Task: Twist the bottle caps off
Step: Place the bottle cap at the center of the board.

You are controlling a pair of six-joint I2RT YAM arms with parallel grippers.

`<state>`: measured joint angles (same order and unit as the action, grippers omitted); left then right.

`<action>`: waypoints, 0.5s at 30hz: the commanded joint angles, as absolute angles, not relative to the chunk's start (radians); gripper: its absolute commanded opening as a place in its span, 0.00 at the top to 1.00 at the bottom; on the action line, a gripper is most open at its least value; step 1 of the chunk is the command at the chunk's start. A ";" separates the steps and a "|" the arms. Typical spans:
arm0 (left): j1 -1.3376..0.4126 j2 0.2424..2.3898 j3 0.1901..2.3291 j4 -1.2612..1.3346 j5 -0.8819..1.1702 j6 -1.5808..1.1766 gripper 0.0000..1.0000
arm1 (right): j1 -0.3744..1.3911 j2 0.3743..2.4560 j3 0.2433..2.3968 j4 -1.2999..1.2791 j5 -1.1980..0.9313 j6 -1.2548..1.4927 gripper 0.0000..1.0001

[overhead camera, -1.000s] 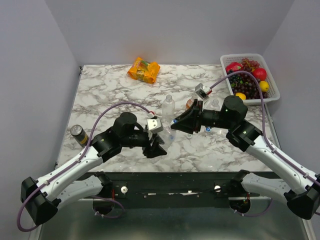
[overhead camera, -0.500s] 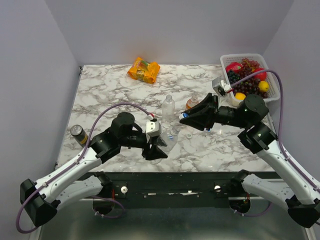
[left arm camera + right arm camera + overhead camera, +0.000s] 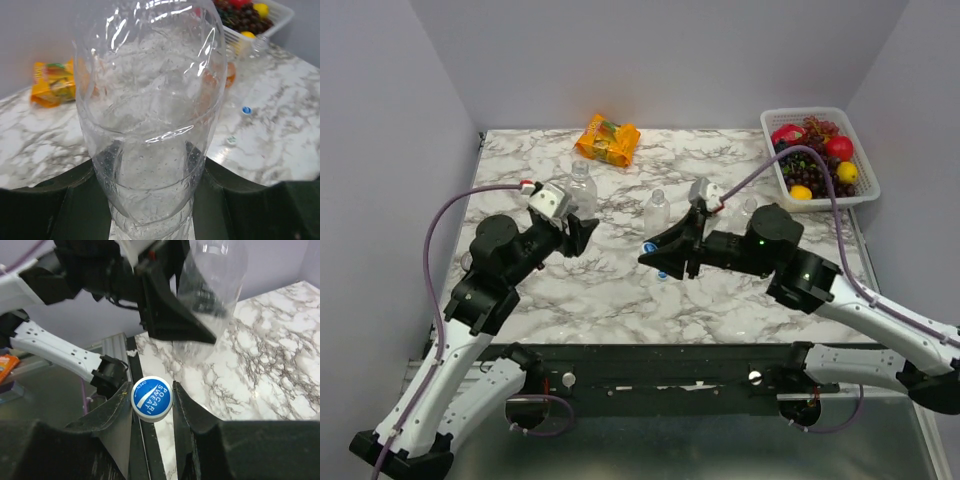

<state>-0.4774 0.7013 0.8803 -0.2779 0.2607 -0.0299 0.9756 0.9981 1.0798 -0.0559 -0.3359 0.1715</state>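
Note:
My left gripper is shut on the lower body of a clear bottle, held upright over the left half of the table. That bottle fills the left wrist view, with a black finger on either side. My right gripper is shut on a blue bottle cap, which sits apart from any bottle. In the top view this cap is near the table's middle. A second clear bottle stands behind it. One blue cap and one pale cap lie loose on the marble.
An orange snack packet lies at the back of the table. A white basket of fruit stands at the back right. Another clear bottle and an orange bottle stand behind my right arm.
My left arm has carried the clear bottle from the front middle up and back to the left. My right arm has swung left with the blue cap in its fingers.

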 commanded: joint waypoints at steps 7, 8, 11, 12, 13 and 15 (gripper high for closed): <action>-0.430 0.604 0.847 -0.291 -0.052 -0.020 0.79 | 1.137 1.404 1.075 0.058 0.207 0.192 0.79; -0.430 0.603 0.842 -0.291 -0.052 -0.024 0.79 | 1.140 1.435 1.077 0.066 0.228 0.202 0.79; -0.428 0.598 0.825 -0.291 -0.048 -0.029 0.80 | 1.140 1.555 1.104 0.084 0.273 0.218 0.78; -0.428 0.595 0.821 -0.290 -0.043 -0.034 0.80 | 1.140 1.580 1.111 0.098 0.279 0.227 0.77; -0.428 0.592 0.815 -0.290 -0.035 -0.037 0.80 | 1.140 1.604 1.117 0.100 0.285 0.235 0.77; -0.426 0.594 0.815 -0.293 -0.026 -0.040 0.79 | 1.140 1.676 1.135 0.115 0.288 0.250 0.76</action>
<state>-0.4335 0.6048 0.8272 -0.2867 -0.0120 -0.0299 1.1336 1.5871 1.0866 0.0402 0.1825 0.2073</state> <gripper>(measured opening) 0.602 0.396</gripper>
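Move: From the right gripper, which holds the blue cap, the bare spot near the board's middle lies about 33 cm below, 11 cm ahead and 9 cm to the left. The cap already set down is 13 cm ahead and 3 cm to the right. A clear bottle stands 25 cm ahead and 3 cm to the right. From the left gripper, holding an open clear bottle, the spot is 28 cm below, 2 cm ahead and 5 cm to the right. Sink the right gripper fast, about 21 cm, easing some 9 cm left and 8 cm forward towards the open marble left of the cap already lying there; pitch the fingers down some 25 degrees and swing them clockwise, still pinching the blue cap. Meanwhile draw the left gripper aside about 6 cm to the left, turning counter-clockwise, keeping its grip on the clear bottle. ##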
